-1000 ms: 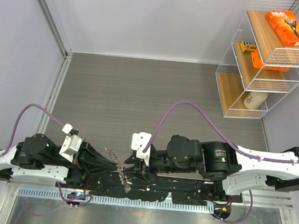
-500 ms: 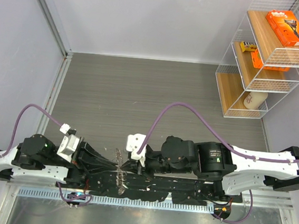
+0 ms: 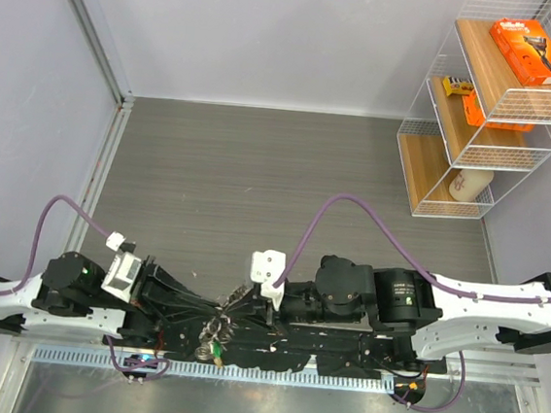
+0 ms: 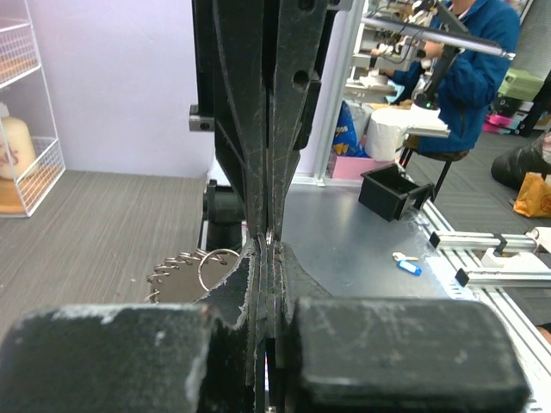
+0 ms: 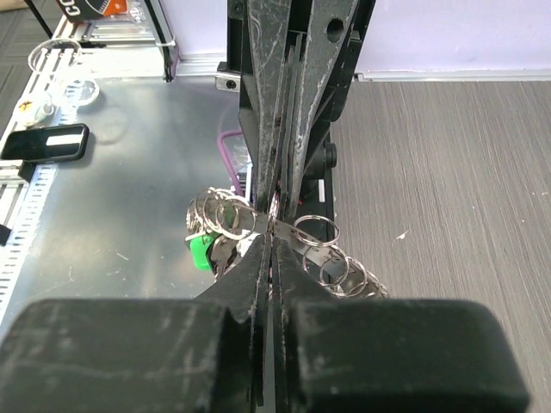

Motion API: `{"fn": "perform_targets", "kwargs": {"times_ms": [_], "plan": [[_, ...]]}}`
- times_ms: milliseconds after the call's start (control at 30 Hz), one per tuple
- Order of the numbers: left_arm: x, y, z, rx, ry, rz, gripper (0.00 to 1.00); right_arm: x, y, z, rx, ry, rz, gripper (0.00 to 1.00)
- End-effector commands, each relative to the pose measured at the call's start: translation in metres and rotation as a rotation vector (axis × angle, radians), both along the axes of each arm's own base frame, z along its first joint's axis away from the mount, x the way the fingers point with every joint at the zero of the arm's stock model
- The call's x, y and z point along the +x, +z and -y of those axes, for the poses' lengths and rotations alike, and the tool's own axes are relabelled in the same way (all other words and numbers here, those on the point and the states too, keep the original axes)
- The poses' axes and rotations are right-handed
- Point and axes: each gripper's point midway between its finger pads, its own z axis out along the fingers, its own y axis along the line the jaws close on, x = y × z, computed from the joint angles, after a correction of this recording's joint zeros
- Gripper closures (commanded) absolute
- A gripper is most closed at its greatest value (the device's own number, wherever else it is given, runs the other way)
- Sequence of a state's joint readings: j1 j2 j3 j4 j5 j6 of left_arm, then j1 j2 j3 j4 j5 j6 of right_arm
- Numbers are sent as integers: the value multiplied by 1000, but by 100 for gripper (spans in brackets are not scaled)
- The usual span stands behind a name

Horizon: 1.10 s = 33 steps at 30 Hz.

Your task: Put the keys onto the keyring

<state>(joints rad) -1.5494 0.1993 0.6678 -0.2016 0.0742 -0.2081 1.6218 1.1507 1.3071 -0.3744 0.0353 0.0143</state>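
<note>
The keyring is a thin silver band strung with several small silver loops and a bright green tag. My right gripper is shut on it at the middle, with loops fanning out on both sides. My left gripper comes in from the opposite side, tip to tip with the right, and is shut on the same spot; loops of the keyring show to its left. From above, both grippers meet over the arm bases, and the keyring hangs below them. Loose keys are hard to make out.
A small key with a blue tag lies on the metal plate near a black bin. A phone lies on the plate's far side. A white wire shelf with orange boxes stands back right.
My right gripper has shut on the keyring. The bundle has swung down toward the near edge, and its green tag now shows below the fingertips. The left gripper stayed shut.
</note>
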Motion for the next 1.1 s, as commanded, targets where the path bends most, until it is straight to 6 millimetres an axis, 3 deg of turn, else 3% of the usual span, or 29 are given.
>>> {"fn": "perform_targets", "kwargs": {"times_ms": [0, 600, 800, 1067], "plan": [[-3, 63, -22, -262, -10, 36, 100, -6, 18, 1, 93, 21, -26, 95], [0, 71, -21, -289, 10, 50, 100, -10, 23, 4, 154, 43, -33, 94], [0, 72, -21, -289, 12, 52, 100, -4, 24, 7, 131, 8, -30, 72], [1, 70, -21, -294, 17, 52, 100, 3, 46, 14, 177, -19, -1, 69]]}}
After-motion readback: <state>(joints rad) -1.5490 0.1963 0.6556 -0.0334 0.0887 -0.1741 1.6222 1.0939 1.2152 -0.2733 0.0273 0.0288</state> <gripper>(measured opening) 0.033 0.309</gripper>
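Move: Both hands already meet at the keyring, fingertips a few centimetres apart. Its middle hangs roughly 2 cm back from the left hand, 1 cm to its right and 3 cm lower; from the right hand it is about 2 cm back, 2 cm left and 2 cm below. The green-capped key lies some 6 cm back from the left hand, 1 cm to its right and 4 cm lower. The right fingers at first keep their pinch on a small ring of the keyring, following up about 1 cm, then open to roughly a third, let go and sink back down while easing some 1 cm to the right, away from the left hand. The left hand keeps its grip and rises about 3.5 cm in two stages, its fingertips tipping up some 10 degrees. ##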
